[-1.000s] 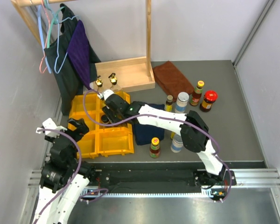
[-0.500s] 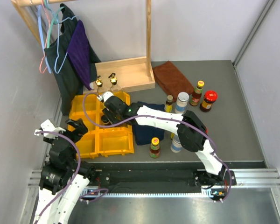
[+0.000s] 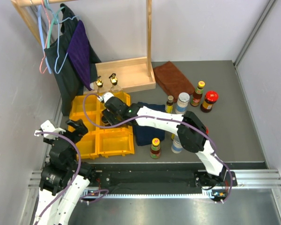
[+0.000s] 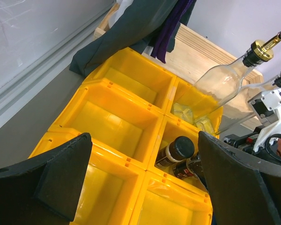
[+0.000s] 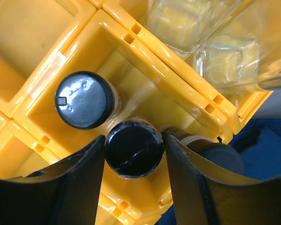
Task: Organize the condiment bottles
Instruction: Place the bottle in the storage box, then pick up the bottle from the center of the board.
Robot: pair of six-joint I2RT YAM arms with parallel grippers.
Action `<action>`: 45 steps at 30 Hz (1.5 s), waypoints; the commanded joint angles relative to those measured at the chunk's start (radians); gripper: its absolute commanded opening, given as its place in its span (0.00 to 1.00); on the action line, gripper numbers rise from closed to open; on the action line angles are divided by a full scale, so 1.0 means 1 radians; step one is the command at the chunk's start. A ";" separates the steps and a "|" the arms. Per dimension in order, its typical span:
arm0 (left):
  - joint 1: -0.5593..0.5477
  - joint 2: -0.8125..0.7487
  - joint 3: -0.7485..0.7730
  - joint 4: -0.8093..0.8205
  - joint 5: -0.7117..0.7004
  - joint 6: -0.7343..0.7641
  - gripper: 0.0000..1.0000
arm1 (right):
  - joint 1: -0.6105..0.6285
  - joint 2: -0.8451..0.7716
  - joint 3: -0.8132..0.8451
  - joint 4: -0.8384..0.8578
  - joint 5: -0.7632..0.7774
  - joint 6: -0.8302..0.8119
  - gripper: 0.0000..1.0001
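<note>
In the right wrist view a dark bottle with a black cap (image 5: 133, 154) stands in a yellow bin compartment (image 5: 145, 89). My right gripper (image 5: 133, 137) straddles the cap, open by narrow gaps on both sides. A second dark bottle (image 5: 84, 99) stands beside it and a third (image 5: 210, 154) leans at the right. From above, the right gripper (image 3: 105, 119) is over the bins (image 3: 114, 143). Two clear gold-topped bottles (image 3: 113, 80) stand in the back right bin compartment. My left gripper (image 4: 144, 140) hangs wide open and empty above the near bins, seen from above at the bins' left edge (image 3: 77, 127).
Right of the bins stand more bottles: a yellow-capped one (image 3: 155, 147), a white-lidded jar (image 3: 182, 102), a red-lidded jar (image 3: 210, 101) and others. A blue cloth (image 3: 147, 133), a brown cloth (image 3: 172, 78), a wooden rack base (image 3: 126, 75) and hanging clothes (image 3: 75, 51) surround them.
My right gripper's jaws have parted slightly from the black cap, and the arm has sunk a little. The left arm shifted slightly, then stayed still.
</note>
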 commanded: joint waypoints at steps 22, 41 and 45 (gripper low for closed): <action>0.005 -0.006 0.000 0.014 -0.002 0.002 0.99 | 0.055 -0.207 0.037 0.017 0.081 0.025 0.67; 0.004 0.187 0.094 0.211 0.575 0.199 0.97 | 0.031 -0.839 -0.492 -0.047 0.397 0.048 0.99; 0.004 0.248 0.100 0.256 0.865 0.257 0.96 | -0.005 -0.986 -0.602 -0.059 0.397 0.116 0.99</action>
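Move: The black-capped bottle stands between the right fingertips, its middle about 3 cm below the hand point, in the storage box's middle right-hand compartment. Level with it, a second black-capped bottle stands some 4 cm left; a third is about 5 cm right and 1 cm farther out. The two glass bottles rise roughly 9 cm ahead, 3 cm left and 4 cm right. From the left hand the held bottle lies about 9 cm ahead, 13 cm right and 12 cm below. The black-capped bottle is let go in its compartment: the right fingers, already loosening round its cap, open part way almost on the spot, then the hand lifts some 17 cm and, opening wide, swings about 19 cm right, away from the box to above the navy cloth, fingers tipping up about 15 degrees. Late on, the open left hand sweeps 10 cm right towards the bottles and a little forward, turning clockwise some 30 degrees. ##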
